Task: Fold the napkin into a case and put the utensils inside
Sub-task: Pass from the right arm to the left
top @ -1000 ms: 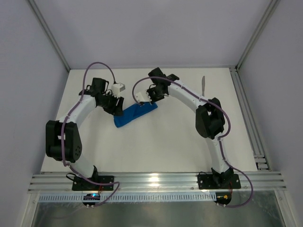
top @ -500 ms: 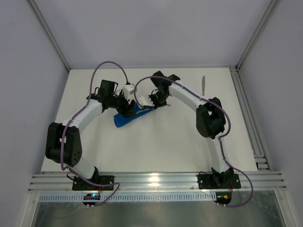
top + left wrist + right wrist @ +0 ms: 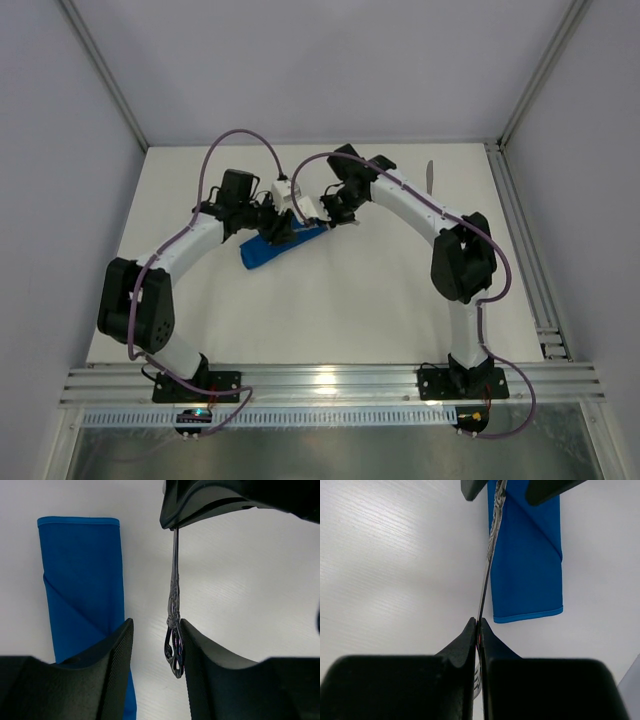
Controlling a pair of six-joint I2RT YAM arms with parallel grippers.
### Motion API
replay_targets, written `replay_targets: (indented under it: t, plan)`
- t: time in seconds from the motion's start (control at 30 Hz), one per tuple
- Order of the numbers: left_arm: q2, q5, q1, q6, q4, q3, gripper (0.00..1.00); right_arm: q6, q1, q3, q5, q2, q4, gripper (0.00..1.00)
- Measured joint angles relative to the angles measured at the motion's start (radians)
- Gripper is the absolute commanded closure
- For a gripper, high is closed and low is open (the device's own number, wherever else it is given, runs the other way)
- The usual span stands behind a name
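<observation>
The napkin (image 3: 283,247) lies folded into a narrow blue case (image 3: 80,575) on the white table. My right gripper (image 3: 477,622) is shut on the silver fork (image 3: 489,555). It holds the fork near the tines, which poke out under its fingers, just off the case's (image 3: 527,560) short end. The fork's ornate handle end (image 3: 174,650) hangs between the jaws of my left gripper (image 3: 155,625). That gripper is open: the handle touches one pad and stands apart from the other. In the top view, the left gripper (image 3: 283,225) and right gripper (image 3: 325,212) meet above the case's far end.
The silver knife (image 3: 429,178) lies alone at the back right of the table, near the metal frame rail (image 3: 520,230). Both arms arch over the table's middle, their purple cables looping above them.
My left arm has swung right, from beside the case to the right gripper, and its jaws now stand around the fork's handle. The right gripper has kept its hold and shifted slightly.
</observation>
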Motion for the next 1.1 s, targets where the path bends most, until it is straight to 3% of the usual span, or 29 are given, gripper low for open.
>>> replay_targets:
  t: [0.1, 0.13, 0.17, 0.37, 0.77, 0.87, 0.9, 1.1]
  plan:
    - [0.007, -0.009, -0.014, -0.014, 0.002, 0.003, 0.77, 0.0, 0.0, -0.003, -0.001, -0.002, 0.002, 0.96]
    - [0.012, -0.01, -0.017, -0.02, 0.001, 0.005, 0.98, 0.0, 0.0, -0.006, 0.0, -0.002, 0.006, 0.96]
    - [0.018, -0.01, -0.018, -0.032, 0.0, 0.006, 1.0, 0.0, 0.0, -0.01, 0.0, -0.002, 0.012, 0.96]
    - [0.029, 0.004, -0.024, -0.067, 0.0, 0.007, 1.0, -0.001, -0.003, -0.019, 0.009, -0.002, 0.02, 0.95]
    - [0.049, 0.024, -0.019, -0.188, 0.016, 0.009, 1.0, 0.066, -0.002, -0.093, 0.046, -0.011, 0.08, 0.46]
    - [0.077, 0.042, -0.006, -0.233, 0.035, 0.015, 1.0, 0.135, -0.009, -0.166, 0.06, -0.043, 0.179, 0.45]
    - [0.09, 0.057, 0.001, -0.253, 0.044, 0.018, 1.0, 0.171, -0.016, -0.197, 0.062, -0.064, 0.224, 0.29]
    - [0.152, 0.1, 0.043, -0.358, 0.089, 0.023, 1.0, 0.481, -0.073, -0.398, 0.084, -0.283, 0.605, 0.26]
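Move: The fork's handle end is right at my left hand's half-open fingers, about 1 cm to the right and 1 cm below. My right hand grips the fork near its middle; the handle end lies some 11 cm to its left and 2 cm back, the tines about 7 cm to its right and 1 cm farther out. The folded napkin's middle lies roughly 5 cm ahead of my left hand, level sideways and about 11 cm down. I shut my left fingers on the fork's handle end, easing about 1 cm right and slightly back and down. With that hold made, I open my right fingers wide and sink some 2 cm, then lift clear, up, forward and to the right, turning about 25 degrees clockwise with the left side rising. Meanwhile my left hand keeps its pinch, rolls some 20 degrees forward side down and dips about 2 cm. ##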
